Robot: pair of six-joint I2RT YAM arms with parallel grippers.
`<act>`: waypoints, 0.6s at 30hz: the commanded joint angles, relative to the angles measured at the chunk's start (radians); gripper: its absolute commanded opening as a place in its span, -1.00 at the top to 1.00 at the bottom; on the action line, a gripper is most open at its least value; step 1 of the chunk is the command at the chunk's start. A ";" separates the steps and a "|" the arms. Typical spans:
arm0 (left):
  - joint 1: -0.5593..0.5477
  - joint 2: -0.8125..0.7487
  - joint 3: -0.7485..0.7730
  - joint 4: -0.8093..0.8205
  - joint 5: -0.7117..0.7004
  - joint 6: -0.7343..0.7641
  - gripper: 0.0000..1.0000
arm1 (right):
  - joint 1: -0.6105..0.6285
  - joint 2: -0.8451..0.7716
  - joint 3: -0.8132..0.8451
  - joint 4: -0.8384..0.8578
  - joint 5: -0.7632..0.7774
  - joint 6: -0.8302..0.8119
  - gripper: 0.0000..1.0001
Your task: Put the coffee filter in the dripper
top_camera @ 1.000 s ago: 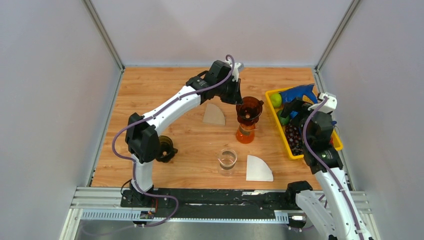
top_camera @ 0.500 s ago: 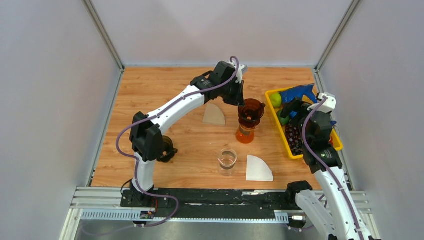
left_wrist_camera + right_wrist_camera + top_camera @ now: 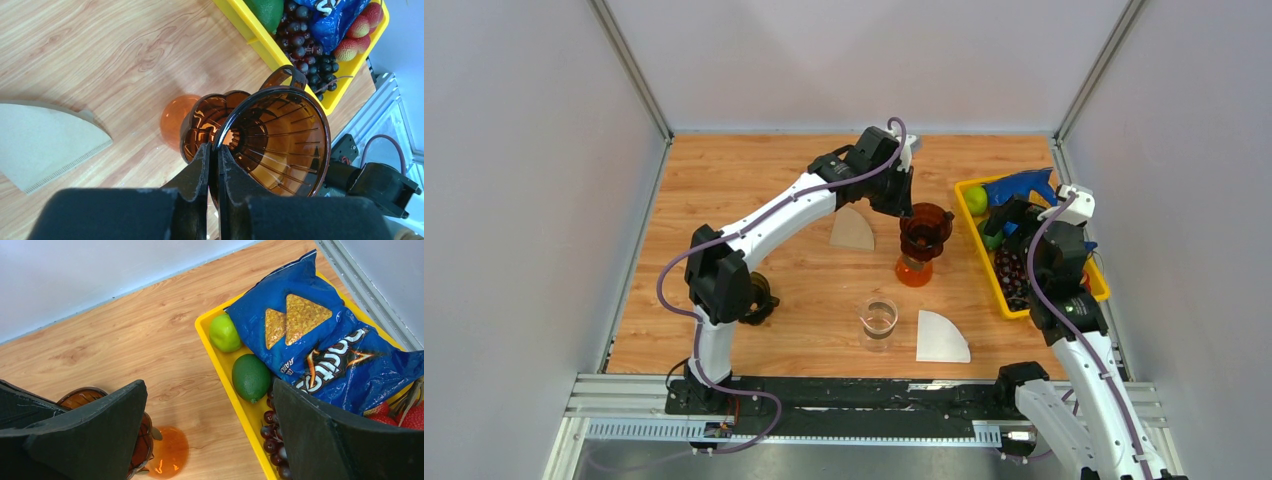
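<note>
The amber see-through dripper (image 3: 925,228) is at the middle right of the table, tilted, its ribbed cone open toward the left wrist camera (image 3: 280,140). An orange glass server stands on the wood beneath it. My left gripper (image 3: 911,208) (image 3: 214,147) is shut on the dripper's near rim, one finger inside and one outside. A brown coffee filter (image 3: 852,230) (image 3: 45,145) lies flat just left of the dripper. A white coffee filter (image 3: 941,338) lies near the front edge. My right gripper (image 3: 1014,215) (image 3: 208,387) hangs open and empty over the tray's left edge, with the dripper (image 3: 80,395) behind its left finger.
A yellow tray (image 3: 984,250) (image 3: 220,355) at the right holds limes, dark grapes, strawberries and a blue chip bag. A small glass beaker (image 3: 878,320) stands left of the white filter. A black round object (image 3: 757,298) sits by the left arm's lower link.
The left arm has reached a little further right and carried the dripper with it by a small amount. The right arm has stayed where it was.
</note>
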 commanded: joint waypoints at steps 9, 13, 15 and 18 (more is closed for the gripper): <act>-0.009 -0.011 0.054 -0.027 -0.029 0.042 0.13 | -0.003 0.001 0.004 0.021 0.001 0.015 -1.00; -0.009 -0.021 0.058 -0.015 -0.008 0.050 -0.35 | -0.003 0.000 0.008 0.016 -0.006 0.013 -1.00; -0.010 -0.029 0.065 -0.008 0.001 0.056 -0.57 | -0.004 0.000 0.012 0.011 -0.011 0.013 -1.00; -0.011 -0.045 0.080 -0.003 0.012 0.069 -0.84 | -0.003 0.004 0.021 -0.007 -0.009 0.014 -1.00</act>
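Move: The dripper, its rim still between the left fingertips, has its middle about 5 cm right of the left hand, 2 cm back and 4 cm below. The orange server stands under it, roughly 4 cm right, 3 cm back and 15 cm down. On the table, some 20 cm below, the brown filter lies 7 cm ahead and 11 cm left, the white filter 18 cm back and 10 cm right. From the right hand the dripper is around 19 cm left, about level fore and aft, 8 cm lower. The dripper, already over the server, is let go: the left fingers spread from a near-shut pinch on its rim to almost wide open, ending on either side of the rim wall. The hand itself all but stays in place, shifting only about half a cm left, with a barely noticeable dip and rise and no real turn of the wrist. ##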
